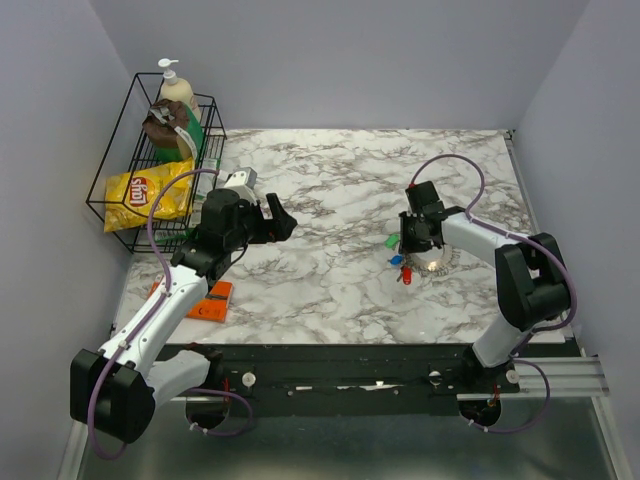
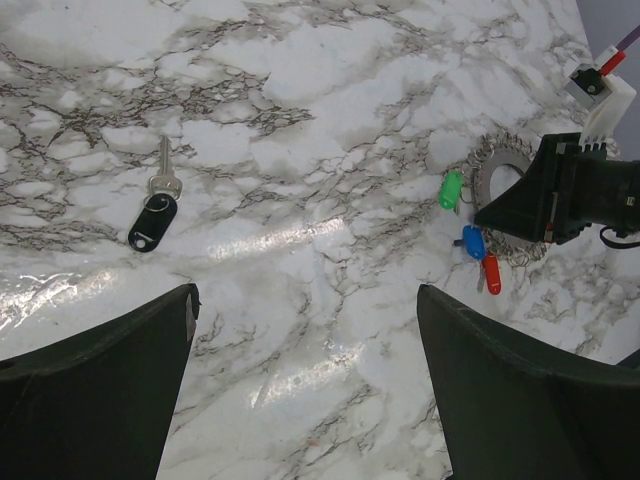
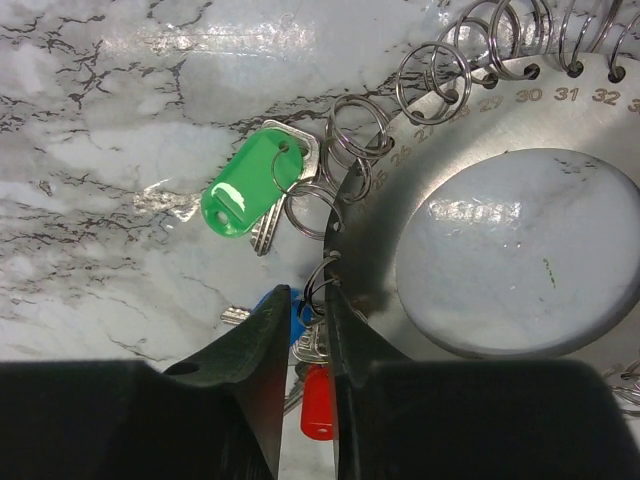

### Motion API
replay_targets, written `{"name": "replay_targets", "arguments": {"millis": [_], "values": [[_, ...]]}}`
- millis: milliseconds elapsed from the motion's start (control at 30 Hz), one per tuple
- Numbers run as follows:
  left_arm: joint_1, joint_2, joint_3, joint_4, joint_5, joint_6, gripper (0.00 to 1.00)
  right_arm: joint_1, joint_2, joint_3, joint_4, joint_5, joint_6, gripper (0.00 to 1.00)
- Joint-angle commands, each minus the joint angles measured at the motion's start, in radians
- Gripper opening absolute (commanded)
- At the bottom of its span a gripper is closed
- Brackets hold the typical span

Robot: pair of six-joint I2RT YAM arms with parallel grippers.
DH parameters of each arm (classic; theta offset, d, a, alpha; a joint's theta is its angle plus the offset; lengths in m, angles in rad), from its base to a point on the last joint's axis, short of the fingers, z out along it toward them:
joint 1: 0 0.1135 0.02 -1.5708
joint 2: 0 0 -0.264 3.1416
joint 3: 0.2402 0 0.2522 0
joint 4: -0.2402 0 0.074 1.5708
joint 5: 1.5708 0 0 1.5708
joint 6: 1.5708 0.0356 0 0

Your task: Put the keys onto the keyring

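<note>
The keyring [image 3: 400, 190] is a flat silvery numbered disc fringed with small split rings [image 3: 430, 75], lying on the marble at the right [image 1: 437, 262]. A green-tagged key [image 3: 246, 186] hangs on one of its rings. A blue-tagged key [image 3: 296, 312] and a red-tagged key [image 3: 317, 400] lie at the disc's edge. My right gripper [image 3: 308, 300] is closed to a narrow gap on the small ring by the blue key. My left gripper [image 2: 305, 340] is open and empty above the table [image 1: 283, 222]. A black-tagged key [image 2: 153, 222] lies loose on the marble.
A black wire basket [image 1: 120, 190] at the back left holds a yellow chips bag [image 1: 148, 193] and a soap bottle [image 1: 180, 95]. An orange object [image 1: 205, 300] lies near the table's front left edge. Walls close in both sides.
</note>
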Motion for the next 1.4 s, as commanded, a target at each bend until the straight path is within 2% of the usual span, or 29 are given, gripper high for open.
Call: {"name": "replay_targets", "arguments": {"millis": [0,133,267,500,1000,1367], "values": [[0.003,-0.005,-0.016,-0.005,-0.015,0.013,0.99,-0.003,0.02,0.017,-0.005,0.008,-0.005,0.24],[0.004,-0.003,-0.017,-0.002,-0.015,0.013,0.99,-0.003,0.017,0.022,-0.001,-0.009,-0.014,0.09],[0.003,-0.002,-0.024,0.001,-0.014,0.015,0.99,-0.003,0.011,0.028,-0.002,-0.058,-0.026,0.01],[0.003,-0.009,-0.033,0.016,-0.009,0.009,0.99,0.014,-0.009,0.036,0.007,-0.145,-0.035,0.01],[0.003,-0.026,-0.051,0.016,-0.006,0.003,0.99,0.164,0.024,0.122,-0.002,-0.202,-0.025,0.01],[0.003,-0.026,-0.062,0.024,0.001,0.001,0.99,0.207,0.04,0.14,-0.001,-0.217,-0.021,0.03]]}}
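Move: The small ring on the left rim of the keyring plate sits right at the right hand's still-parted tips, maybe 1 cm below; the plate's middle is about 8 cm right and 1 cm back. From that hand the blue tag lies 1 cm left and 1 cm back, the green tag 3 cm left and 4 cm ahead, the red tag 5 cm back and 1 cm right. From the left hand the small ring is some 32 cm right, 2 cm ahead, 18 cm below. Staying low and in place at first, the right hand shuts its fingers on the small ring at the plate's rim, then drags the keyring left across the table about 11 cm, towards the left arm's side, drifting slightly back and turning nearly 20 degrees counter-clockwise. On the way it rises some 3 cm. The left hand, wide open, sinks about 2 cm. ##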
